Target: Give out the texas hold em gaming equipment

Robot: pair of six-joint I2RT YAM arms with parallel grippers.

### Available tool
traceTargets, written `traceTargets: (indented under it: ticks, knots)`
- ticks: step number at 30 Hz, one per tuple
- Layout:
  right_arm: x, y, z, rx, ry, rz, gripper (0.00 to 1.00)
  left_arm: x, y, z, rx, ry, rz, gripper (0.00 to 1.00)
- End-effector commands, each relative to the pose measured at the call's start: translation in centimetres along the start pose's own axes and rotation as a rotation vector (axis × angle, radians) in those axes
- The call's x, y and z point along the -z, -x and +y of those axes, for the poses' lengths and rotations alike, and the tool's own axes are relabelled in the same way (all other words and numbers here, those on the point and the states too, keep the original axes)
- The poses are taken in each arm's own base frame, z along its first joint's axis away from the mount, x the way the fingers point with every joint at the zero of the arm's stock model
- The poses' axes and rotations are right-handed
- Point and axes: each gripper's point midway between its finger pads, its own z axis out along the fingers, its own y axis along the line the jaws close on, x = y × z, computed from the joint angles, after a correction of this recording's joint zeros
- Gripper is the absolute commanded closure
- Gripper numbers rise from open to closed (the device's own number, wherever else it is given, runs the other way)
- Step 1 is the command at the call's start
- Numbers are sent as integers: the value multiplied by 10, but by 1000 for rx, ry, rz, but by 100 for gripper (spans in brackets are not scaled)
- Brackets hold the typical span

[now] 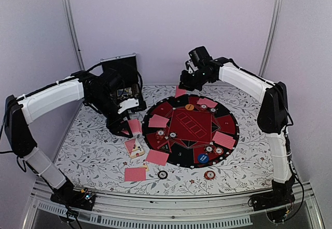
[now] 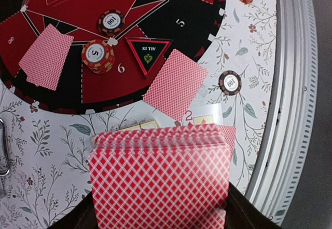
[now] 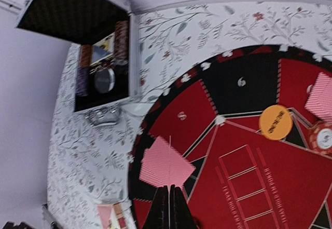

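Note:
My left gripper [image 1: 126, 125] is shut on a fanned deck of pink-red-backed cards [image 2: 161, 182], just left of the round mat [image 1: 231, 119]; the deck hides its fingers. My right gripper [image 3: 170, 187] hovers over the mat's far edge, shut on a single card [image 1: 180, 91] that shows edge-on in the right wrist view. Single cards lie on the mat [image 2: 46, 56] [image 2: 175, 83] [image 1: 224, 139] and on the table [image 1: 135, 174]. Striped chips sit on the mat [image 2: 97, 55] [image 2: 110, 22] and on the table [image 1: 163, 175] [image 1: 209, 175].
An open silver-edged black case [image 3: 98, 57] holding chips stands at the back left, behind the left arm. An orange round button [image 3: 275, 121] and a blue disc [image 1: 203, 158] lie on the mat. A face-up card [image 2: 202, 117] lies under the deck. The table's metal front rail [image 2: 290, 109] is close by.

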Motion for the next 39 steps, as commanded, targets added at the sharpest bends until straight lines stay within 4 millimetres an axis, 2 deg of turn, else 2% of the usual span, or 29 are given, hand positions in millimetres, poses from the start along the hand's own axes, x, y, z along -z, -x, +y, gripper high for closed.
traceTargets:
  ticks: [1,6,13,19,23,32,39]
  knots:
    - [-20,-13,-85,144,-447,14,100,8,0,-1,6,1,-28,100]
    - [-27,-6,-97,232,-573,-42,100,8,-2,0,12,-5,-28,100]
    - [-50,-15,-99,389,-695,-62,100,9,-2,0,15,-11,-28,100]
    - [-65,-25,-75,596,-771,-112,100,9,-3,-1,19,-16,-30,100]
    - [-76,-30,-71,733,-838,-124,100,9,-3,-1,18,-20,-31,100]
    - [-99,-41,-84,825,-861,-80,100,11,-3,0,17,-15,-28,100]
    - [-100,-38,-98,895,-977,-90,100,11,-3,0,18,-15,-27,100]
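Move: Set the right hand, already holding a card above the mat, so that the orange big blind button lies about 8 cm ahead of it, 4 cm to its right and 18 cm below. The red chip stack is some 7 cm ahead and 11 cm right, with the far card about 10 cm ahead and 13 cm right; the near card lies 12 cm left and 3 cm back. From the left hand, that button is about 30 cm ahead and 27 cm right. Drop the right gripper quickly towards the mat just short of the big blind button, about 13 cm down, swinging out some 5 cm to the right and back again on the way. Meanwhile roll the wrist some 70 degrees, so the fingers turn from ahead-left to nearly straight ahead and down. Stay shut on the card, and keep the left hand still with the deck. ##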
